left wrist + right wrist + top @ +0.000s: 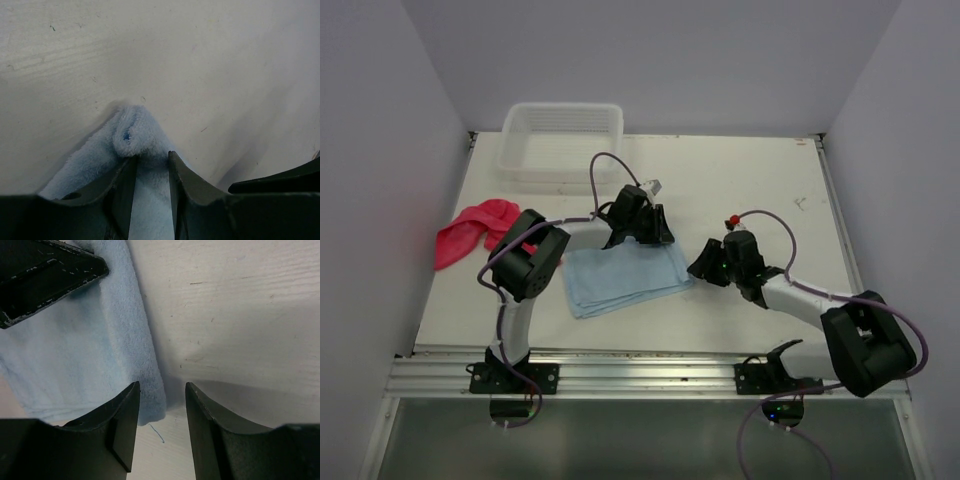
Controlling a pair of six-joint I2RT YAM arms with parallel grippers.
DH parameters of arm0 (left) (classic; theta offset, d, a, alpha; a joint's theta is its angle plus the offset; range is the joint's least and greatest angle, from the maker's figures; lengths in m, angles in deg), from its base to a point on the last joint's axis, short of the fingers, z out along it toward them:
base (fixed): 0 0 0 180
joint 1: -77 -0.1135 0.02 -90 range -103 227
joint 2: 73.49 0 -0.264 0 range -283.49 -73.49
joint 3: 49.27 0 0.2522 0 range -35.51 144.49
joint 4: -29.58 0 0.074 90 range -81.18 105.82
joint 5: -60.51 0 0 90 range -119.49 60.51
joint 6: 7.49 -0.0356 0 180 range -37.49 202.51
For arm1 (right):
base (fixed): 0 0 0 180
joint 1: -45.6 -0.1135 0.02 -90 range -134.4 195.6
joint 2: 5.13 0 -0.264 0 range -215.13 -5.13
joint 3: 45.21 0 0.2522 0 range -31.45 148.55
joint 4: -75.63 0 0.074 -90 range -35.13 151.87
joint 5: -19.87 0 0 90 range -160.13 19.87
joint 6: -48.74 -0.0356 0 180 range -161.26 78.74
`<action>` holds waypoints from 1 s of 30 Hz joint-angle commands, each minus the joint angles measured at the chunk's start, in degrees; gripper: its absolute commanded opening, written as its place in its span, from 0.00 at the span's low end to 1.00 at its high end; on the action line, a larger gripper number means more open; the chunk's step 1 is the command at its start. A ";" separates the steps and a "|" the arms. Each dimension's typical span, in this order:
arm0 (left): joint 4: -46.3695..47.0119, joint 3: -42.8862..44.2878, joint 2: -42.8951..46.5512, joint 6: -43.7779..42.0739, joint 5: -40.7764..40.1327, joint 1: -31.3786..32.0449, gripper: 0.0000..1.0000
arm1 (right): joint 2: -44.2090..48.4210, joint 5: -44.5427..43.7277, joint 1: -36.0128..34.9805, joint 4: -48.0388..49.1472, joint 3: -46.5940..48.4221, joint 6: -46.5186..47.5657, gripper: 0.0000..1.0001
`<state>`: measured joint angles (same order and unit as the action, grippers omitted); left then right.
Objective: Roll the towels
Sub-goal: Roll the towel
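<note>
The light blue towel (620, 280) lies folded flat in the middle of the table. My left gripper (655, 228) sits at its far right corner. In the left wrist view that gripper (152, 160) is part open around the towel (132, 132), whose corner curls up in a small bunch just past the fingertips. My right gripper (701, 262) is low at the towel's near right corner. It is open (162, 387), and the towel's corner (150, 405) lies between the jaws against the left finger (125, 415). The pinkish-red towel (470, 228) lies crumpled at the table's left edge.
A clear plastic basket (560, 140) stands at the back left of the table. The left arm's elbow (530, 262) hangs between the two towels. White walls close in on the left, back and right. A metal rail (640, 375) runs along the near edge.
</note>
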<state>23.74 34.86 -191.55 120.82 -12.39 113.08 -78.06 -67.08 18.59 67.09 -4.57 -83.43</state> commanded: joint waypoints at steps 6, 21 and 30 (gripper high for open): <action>-2.21 -2.25 0.11 -2.18 -3.57 -0.74 0.36 | -6.17 13.21 3.54 13.42 -1.47 -5.55 0.45; -1.95 -3.31 0.64 -2.09 -4.27 -0.92 0.36 | -9.16 15.93 3.63 16.58 -2.96 -5.81 0.32; -2.21 -3.22 2.22 -2.01 -4.45 -1.79 0.36 | -9.96 16.99 3.45 16.24 -3.23 -3.01 0.03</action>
<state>25.40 33.16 -190.69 120.82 -12.87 112.97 -87.63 -52.31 22.09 82.38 -7.59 -88.04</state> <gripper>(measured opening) 0.358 0.069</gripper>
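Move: The right hand, open, goes for the near end of the light-blue towel's rolled edge, about 3 cm to its left, level with it front to back, and some 2 cm below. The roll's far end, where the left fingers sit, is roughly 9 cm ahead and 7 cm left of the right hand. The towel's flat part centres some 18 cm left, straight across. From the left hand, the roll's near end is about 10 cm back and 5 cm right. The right fingers pinch the near end of the rolled edge, closing from about half open to almost shut. Before that, the hand shifts roughly 2 cm left onto the roll, dipping slightly and rolling some 10 degrees with its left side rising, then sinks a little more during the closing. The left hand stays put, its fingers still around the roll's far end. ##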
